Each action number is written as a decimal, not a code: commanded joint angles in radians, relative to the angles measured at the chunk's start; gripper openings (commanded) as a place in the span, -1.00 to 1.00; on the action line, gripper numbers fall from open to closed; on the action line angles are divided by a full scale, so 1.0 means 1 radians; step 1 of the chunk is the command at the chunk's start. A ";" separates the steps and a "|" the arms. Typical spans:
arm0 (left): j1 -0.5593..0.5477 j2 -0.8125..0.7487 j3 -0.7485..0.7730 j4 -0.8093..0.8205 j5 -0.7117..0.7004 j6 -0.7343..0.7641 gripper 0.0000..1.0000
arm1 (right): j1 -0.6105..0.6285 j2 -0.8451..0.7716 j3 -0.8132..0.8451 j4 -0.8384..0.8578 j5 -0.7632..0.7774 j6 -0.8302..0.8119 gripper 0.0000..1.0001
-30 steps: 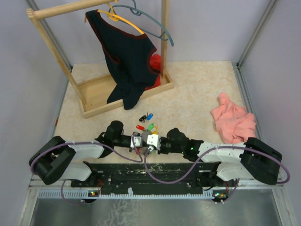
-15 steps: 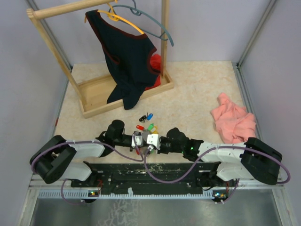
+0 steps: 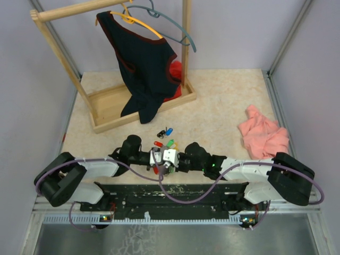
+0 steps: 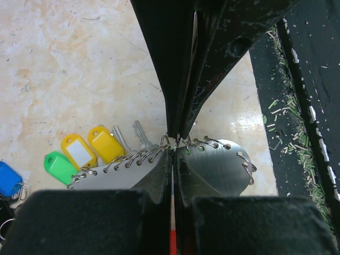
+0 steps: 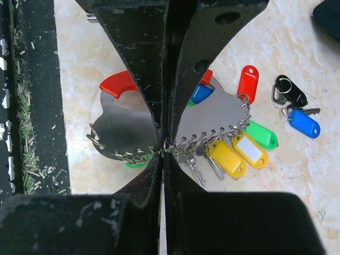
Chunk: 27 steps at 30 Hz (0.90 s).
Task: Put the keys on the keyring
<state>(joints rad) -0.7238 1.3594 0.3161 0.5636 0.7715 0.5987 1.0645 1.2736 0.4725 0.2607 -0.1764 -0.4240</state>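
Both grippers meet tip to tip at the table's near middle. My left gripper (image 3: 160, 160) (image 4: 173, 147) is shut, its tips at the wire loops on the edge of a silver plate. A red curve (image 5: 118, 84) shows beside the left fingers. My right gripper (image 3: 165, 160) (image 5: 164, 149) is shut, its tips against wire loops on the silver plate (image 5: 220, 114). Whether it pinches anything is hidden. The keys lie just beyond: yellow (image 5: 226, 158), green (image 5: 263, 135), red (image 5: 247, 82) and blue (image 5: 305, 123).
A small black clip (image 5: 289, 90) lies by the blue key. A wooden rack (image 3: 109, 109) with a dark garment (image 3: 146, 69) and hangers stands at the back left. A pink cloth (image 3: 263, 137) lies at the right. The black base rail (image 3: 170, 194) runs along the near edge.
The right arm has slid a little to the left, bringing its gripper tight against the left one. The left arm has barely moved. Both grippers stayed shut.
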 commanded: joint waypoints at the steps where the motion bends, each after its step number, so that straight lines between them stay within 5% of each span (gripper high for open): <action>1: -0.009 0.001 0.033 0.019 -0.018 -0.013 -1.00 | 0.009 0.001 0.064 0.079 0.002 0.002 -1.00; 7: -0.009 -0.018 0.015 0.041 -0.035 -0.018 -1.00 | -0.001 -0.043 0.041 0.066 0.022 0.000 -1.00; 16: -0.008 -0.024 0.009 0.041 -0.064 -0.020 -1.00 | -0.048 -0.149 -0.031 0.040 -0.014 0.041 -0.57; 27: -0.008 -0.034 0.009 0.038 -0.050 -0.015 -1.00 | -0.078 -0.079 -0.015 0.024 -0.050 0.036 -0.45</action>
<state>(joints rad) -0.7284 1.3487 0.3164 0.5793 0.7063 0.5804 0.9916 1.1763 0.4385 0.2588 -0.1921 -0.3962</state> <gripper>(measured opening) 0.006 0.269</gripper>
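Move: The key being worked onto the rim ring is right at the right fingertips, about 0 cm off. From the right hand, the nearer yellow tag is some 5 cm ahead, 2 cm right; the green tag 9 cm ahead, 1 cm right; the red tag 10 cm ahead, 4 cm left, all roughly 4 cm below. The left hand, pinching at the metal plate's ringed rim, has the key about 0 cm away, at its tips. Right fingers open off the key, rise some 3 cm, sink halfway, edging right and forward; left keeps pinching. ##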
